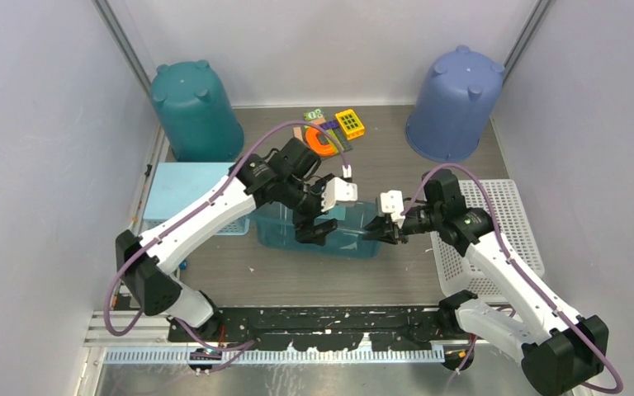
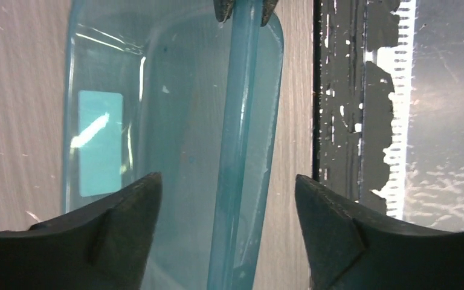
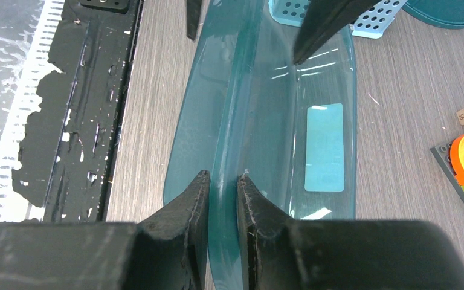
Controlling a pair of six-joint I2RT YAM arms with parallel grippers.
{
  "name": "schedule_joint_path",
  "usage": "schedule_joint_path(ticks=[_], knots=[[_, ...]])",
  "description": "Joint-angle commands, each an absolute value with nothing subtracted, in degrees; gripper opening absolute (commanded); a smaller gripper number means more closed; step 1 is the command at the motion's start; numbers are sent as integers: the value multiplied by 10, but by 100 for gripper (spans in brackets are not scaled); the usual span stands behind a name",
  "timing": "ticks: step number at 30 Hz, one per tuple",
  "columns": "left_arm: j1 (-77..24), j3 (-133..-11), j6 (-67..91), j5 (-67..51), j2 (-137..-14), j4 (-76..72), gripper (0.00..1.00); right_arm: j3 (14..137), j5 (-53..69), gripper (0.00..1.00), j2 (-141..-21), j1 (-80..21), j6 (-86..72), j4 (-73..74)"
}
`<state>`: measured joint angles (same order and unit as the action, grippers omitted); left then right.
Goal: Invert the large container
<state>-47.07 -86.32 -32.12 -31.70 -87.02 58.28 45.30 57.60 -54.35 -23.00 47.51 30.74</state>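
Note:
The large container [image 1: 343, 235] is a see-through teal tub in the middle of the table, with a pale label [image 3: 324, 147] on its bottom. My right gripper [image 3: 222, 175] is shut on its rim at the right end [image 1: 382, 233]. In the left wrist view the same rim [image 2: 237, 121] runs up between the spread fingers of my left gripper [image 2: 228, 177], which is open and touches nothing. From above, the left gripper [image 1: 314, 228] hangs over the container's middle. Whether the tub lies flat or tilted I cannot tell.
An upturned teal bucket [image 1: 194, 111] stands back left and an upturned blue one [image 1: 454, 103] back right. Toy bricks [image 1: 330, 132] lie at the back. A light blue perforated basket [image 1: 182, 194] is on the left, a white perforated tray [image 1: 495, 239] on the right, a black rail [image 1: 322, 318] along the near edge.

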Motion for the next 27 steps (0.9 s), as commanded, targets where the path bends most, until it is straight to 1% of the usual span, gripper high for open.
schedule_joint_path(ticks=[1, 2, 3, 4, 10, 16, 22, 27], knots=[[-467, -882, -324, -290, -824, 562, 88, 451, 599, 15, -532, -223, 445, 281], [-466, -882, -323, -282, -818, 559, 94, 450, 601, 14, -532, -221, 443, 278], [-464, -882, -322, -275, -811, 556, 98, 450, 602, 14, -532, -220, 440, 276], [-460, -882, -321, -270, -804, 553, 100, 449, 602, 14, -532, -219, 438, 275], [-410, -889, -295, -264, -759, 522, 100, 447, 609, 13, -533, -212, 424, 264], [-324, -876, -241, -269, -712, 459, 100, 447, 611, 13, -531, -205, 406, 252], [-199, -842, -197, -353, -691, 418, 100, 444, 605, 12, -528, -197, 378, 234], [-132, -800, -174, -402, -684, 379, 100, 443, 597, 11, -530, -192, 347, 212]])
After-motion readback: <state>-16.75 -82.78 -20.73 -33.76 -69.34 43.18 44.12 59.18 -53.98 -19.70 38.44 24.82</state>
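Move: The large teal container is tilted up on its near side, its middle some 5 cm ahead, 2 cm to the left and 9 cm below my opened left hand; its left end is about 18 cm to the left and 6 cm ahead. The light-blue basket is roughly 36 cm left, 14 cm ahead of that hand; the toy bricks 35 cm straight ahead. From my right hand, gripping the near rim, the container's middle is about 13 cm left, 5 cm ahead, 8 cm below. I lift my already opening left hand off the near rim, spread its fingers fully, then sweep it left, forward and up by about 11–12 cm each way, across the container to beyond its far rim near the left end. The wrist swings some 35 degrees counter-clockwise and its fingers tip up less steeply downward. My right hand keeps its pinch on the near rim, easing forward about 1 cm with a slight clockwise turn. ##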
